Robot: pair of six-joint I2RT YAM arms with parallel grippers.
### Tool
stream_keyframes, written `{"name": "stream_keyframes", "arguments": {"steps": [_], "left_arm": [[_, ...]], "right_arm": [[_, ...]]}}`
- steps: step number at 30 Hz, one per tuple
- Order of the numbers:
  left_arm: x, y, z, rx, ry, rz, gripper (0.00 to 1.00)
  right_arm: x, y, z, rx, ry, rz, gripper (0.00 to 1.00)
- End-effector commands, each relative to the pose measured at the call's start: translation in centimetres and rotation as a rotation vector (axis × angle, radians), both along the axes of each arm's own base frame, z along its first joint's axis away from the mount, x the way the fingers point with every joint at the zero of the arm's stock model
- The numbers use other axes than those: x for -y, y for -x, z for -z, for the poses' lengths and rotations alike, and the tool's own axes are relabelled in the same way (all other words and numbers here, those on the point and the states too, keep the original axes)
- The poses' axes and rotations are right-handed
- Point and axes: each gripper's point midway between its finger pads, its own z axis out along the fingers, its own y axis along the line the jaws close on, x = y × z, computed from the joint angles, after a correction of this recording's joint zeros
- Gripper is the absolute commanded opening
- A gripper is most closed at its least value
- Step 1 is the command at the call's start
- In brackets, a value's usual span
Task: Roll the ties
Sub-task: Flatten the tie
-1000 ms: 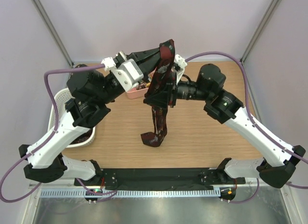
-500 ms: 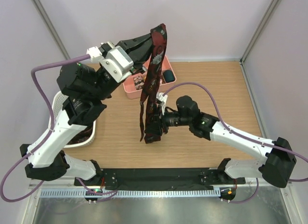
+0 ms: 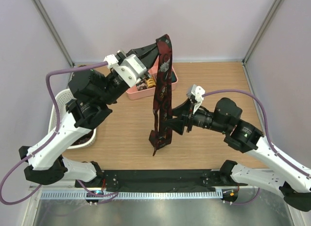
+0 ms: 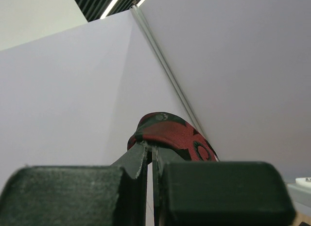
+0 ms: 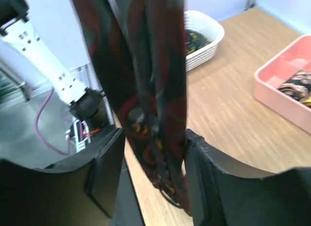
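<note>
A dark tie [image 3: 163, 90] with red and yellow prints hangs straight down from my left gripper [image 3: 158, 47], which is raised high over the table's back. In the left wrist view that gripper [image 4: 150, 150] is shut on the tie's folded top [image 4: 170, 136]. The tie's lower end [image 3: 158, 141] hangs well above the wood. My right gripper [image 3: 171, 125] reaches in from the right at that lower part. Its jaws [image 5: 153, 148] stand open on either side of the hanging tie [image 5: 155, 109], and the right finger [image 5: 201, 172] is close against the cloth.
A pink divided tray [image 3: 172, 81] at the back holds rolled ties [image 3: 146, 83]; it also shows in the right wrist view [image 5: 272, 70]. A white mesh basket [image 3: 59, 100] with more ties stands at the left edge [image 5: 206, 39].
My right gripper has moved from about the tie's middle down to its lower part and its jaws have opened wider. The left gripper shifted a little, still holding the top.
</note>
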Motion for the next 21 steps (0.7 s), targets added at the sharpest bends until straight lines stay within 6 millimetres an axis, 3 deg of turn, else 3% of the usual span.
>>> {"name": "stream_keyframes", "arguments": {"steps": [1,5,11,16,21], "left_arm": [[-2.5,2.1,-3.0,0.056,0.088,0.031,0.0],[-3.0,3.2,-3.8,0.061,0.107,0.074,0.0],[-4.0,4.9,-5.6,0.06,0.16,0.145,0.0],[-4.0,5.0,-6.3,0.049,0.188,0.168,0.0],[-4.3,5.5,-7.8,0.016,0.231,0.21,0.0]], "right_arm": [[1.0,-1.8,-0.9,0.028,0.053,0.108,0.55],[0.8,-3.6,-1.6,0.028,0.062,0.182,0.22],[-0.6,-4.8,-2.0,0.04,0.068,0.181,0.18],[-2.2,-3.4,-2.8,0.048,0.031,0.061,0.19],[-2.1,-4.5,-2.3,0.074,0.056,0.1,0.19]]}}
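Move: The hanging tie runs about 2 cm to the left and 2 cm ahead of the right hand, level with its open fingers. From that hand, the pink box is roughly 40 cm ahead, 10 cm left and 30 cm below, and the white basket some 17 cm ahead, 48 cm left and 28 cm below. The left hand holds the tie's top; the stretch to be gripped hangs about 28 cm beneath it, perhaps 3 cm back and 2 cm right. The right hand goes forward about 4 cm, pinching the tie, while the left draws its end up and back. ##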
